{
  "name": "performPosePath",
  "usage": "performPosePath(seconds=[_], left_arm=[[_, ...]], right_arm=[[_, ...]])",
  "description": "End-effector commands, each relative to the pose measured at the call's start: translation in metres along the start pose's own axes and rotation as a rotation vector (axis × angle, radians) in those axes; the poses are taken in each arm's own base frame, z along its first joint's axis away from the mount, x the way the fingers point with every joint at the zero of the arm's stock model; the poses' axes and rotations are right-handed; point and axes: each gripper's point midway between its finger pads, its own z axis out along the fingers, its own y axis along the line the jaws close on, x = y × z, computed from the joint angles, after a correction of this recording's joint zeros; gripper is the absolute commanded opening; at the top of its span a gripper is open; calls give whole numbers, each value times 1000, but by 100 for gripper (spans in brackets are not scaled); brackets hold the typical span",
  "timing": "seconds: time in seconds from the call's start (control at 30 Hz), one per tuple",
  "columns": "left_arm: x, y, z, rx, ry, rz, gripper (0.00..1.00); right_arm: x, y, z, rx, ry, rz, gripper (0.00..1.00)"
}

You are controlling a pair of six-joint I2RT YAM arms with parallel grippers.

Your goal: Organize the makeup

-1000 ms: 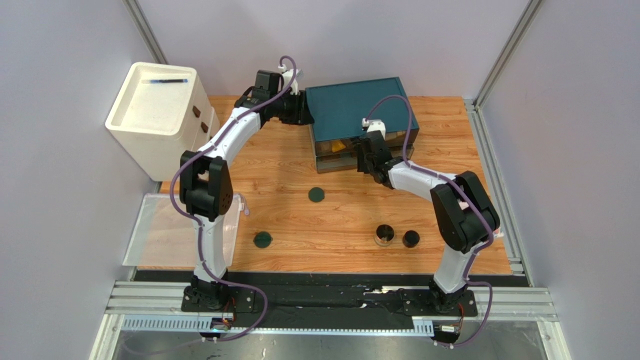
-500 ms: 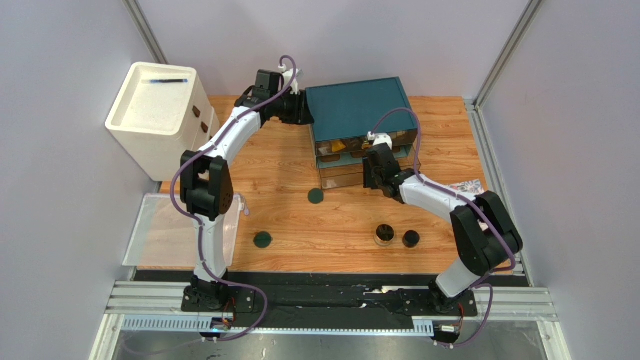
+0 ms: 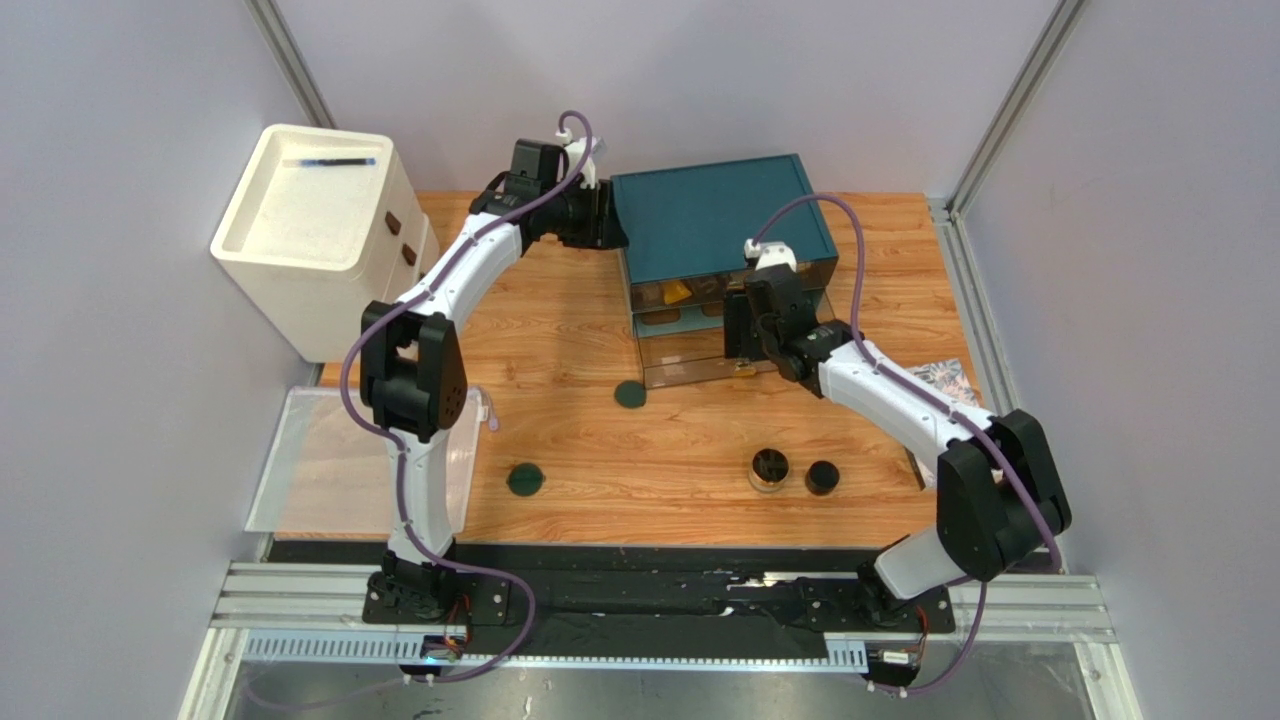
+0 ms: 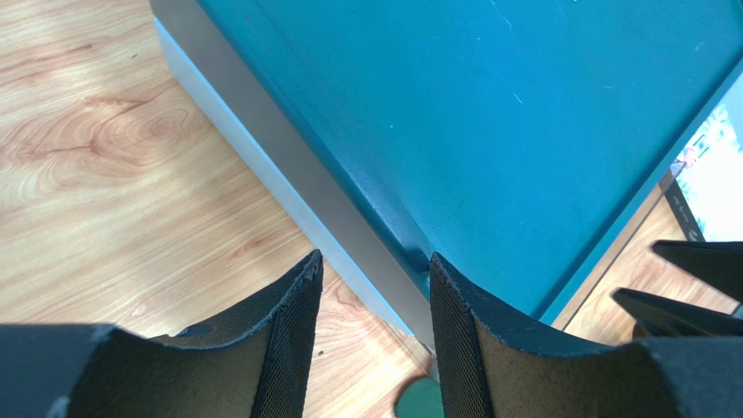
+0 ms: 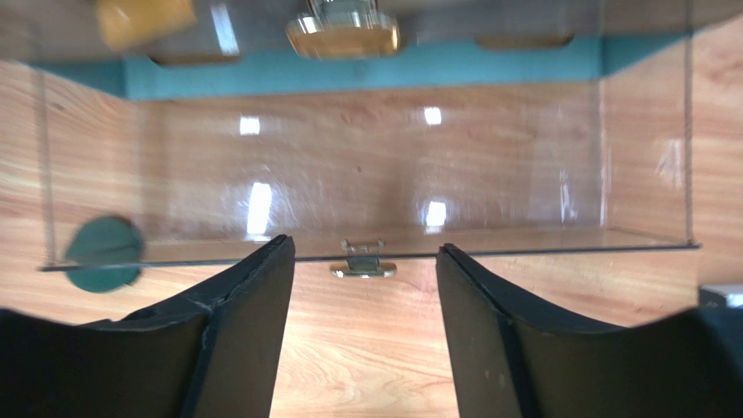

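Observation:
Loose makeup lies on the table: two flat dark-green discs and two round dark jars. An orange piece shows inside the teal box. The box's bottom clear drawer stands pulled out with nothing in it. My right gripper hovers open over that drawer's front. In the right wrist view the gripper has the metal handle just beyond its tips, untouched. My left gripper is open at the box's left side, and its fingers straddle the box's edge.
A white drawer cabinet stands at the back left. A clear tray hangs off the table's left edge. A patterned packet lies at the right edge. One green disc sits by the open drawer's left corner.
The right gripper drew the bottom drawer out towards the front, then opened and let go of the handle. The left arm stayed put.

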Motion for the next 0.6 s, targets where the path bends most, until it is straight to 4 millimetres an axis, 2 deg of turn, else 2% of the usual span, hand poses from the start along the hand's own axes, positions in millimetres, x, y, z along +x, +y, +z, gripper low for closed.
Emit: performPosePath(seconds=[0.0, 0.03, 0.13, 0.17, 0.23, 0.33, 0.37, 0.47, 0.57], left_arm=[[-30, -13, -30, -26, -70, 25, 54], [-35, -17, -36, -22, -85, 32, 54], [-44, -27, -49, -12, -113, 42, 54], [-45, -28, -53, -11, -116, 44, 54], [-46, -32, -62, -10, -125, 50, 54], [-41, -33, -69, -22, -117, 60, 55], [-36, -32, -70, -28, -101, 58, 55], [-32, -34, -74, -27, -87, 58, 55], [-27, -34, -77, -29, -78, 57, 55]], right_arm=[[-42, 2, -27, -13, -64, 5, 66], [-44, 2, -34, -20, -67, 0, 66], [-30, 0, -46, -41, -9, -48, 68], [-18, -1, -53, -56, 37, -72, 68], [0, -3, -57, -74, 102, -95, 74], [39, 1, -71, -136, 252, -111, 85], [57, 3, -79, -164, 330, -113, 86], [84, 8, -92, -217, 450, -99, 89], [111, 3, -102, -209, 570, -105, 91]])
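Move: The gold-rimmed jar, the likely next pick, stands some 16 cm back from the right hand, about 3 cm to its right and 7 cm below. The black jar is roughly 7 cm to the right of it and 1 cm nearer the base; the lower drawer's knob is 4 cm under the right hand and 1 cm back, and a green disc lies about 5 cm back and 15 cm left. From the left hand the gold-rimmed jar is about 31 cm back, 20 cm right and 14 cm down. The right hand, already off the lower drawer's knob, rises about 4 cm, then swings back some 10 cm towards the two jars while sinking to its starting height, its fingers opening almost fully and tipping some 20 degrees towards straight down, with a slight counter-clockwise turn. Meanwhile the left hand lifts about 7 cm and eases 3 cm back, away from the left side of the teal-topped organizer, its fingers staying half open. ##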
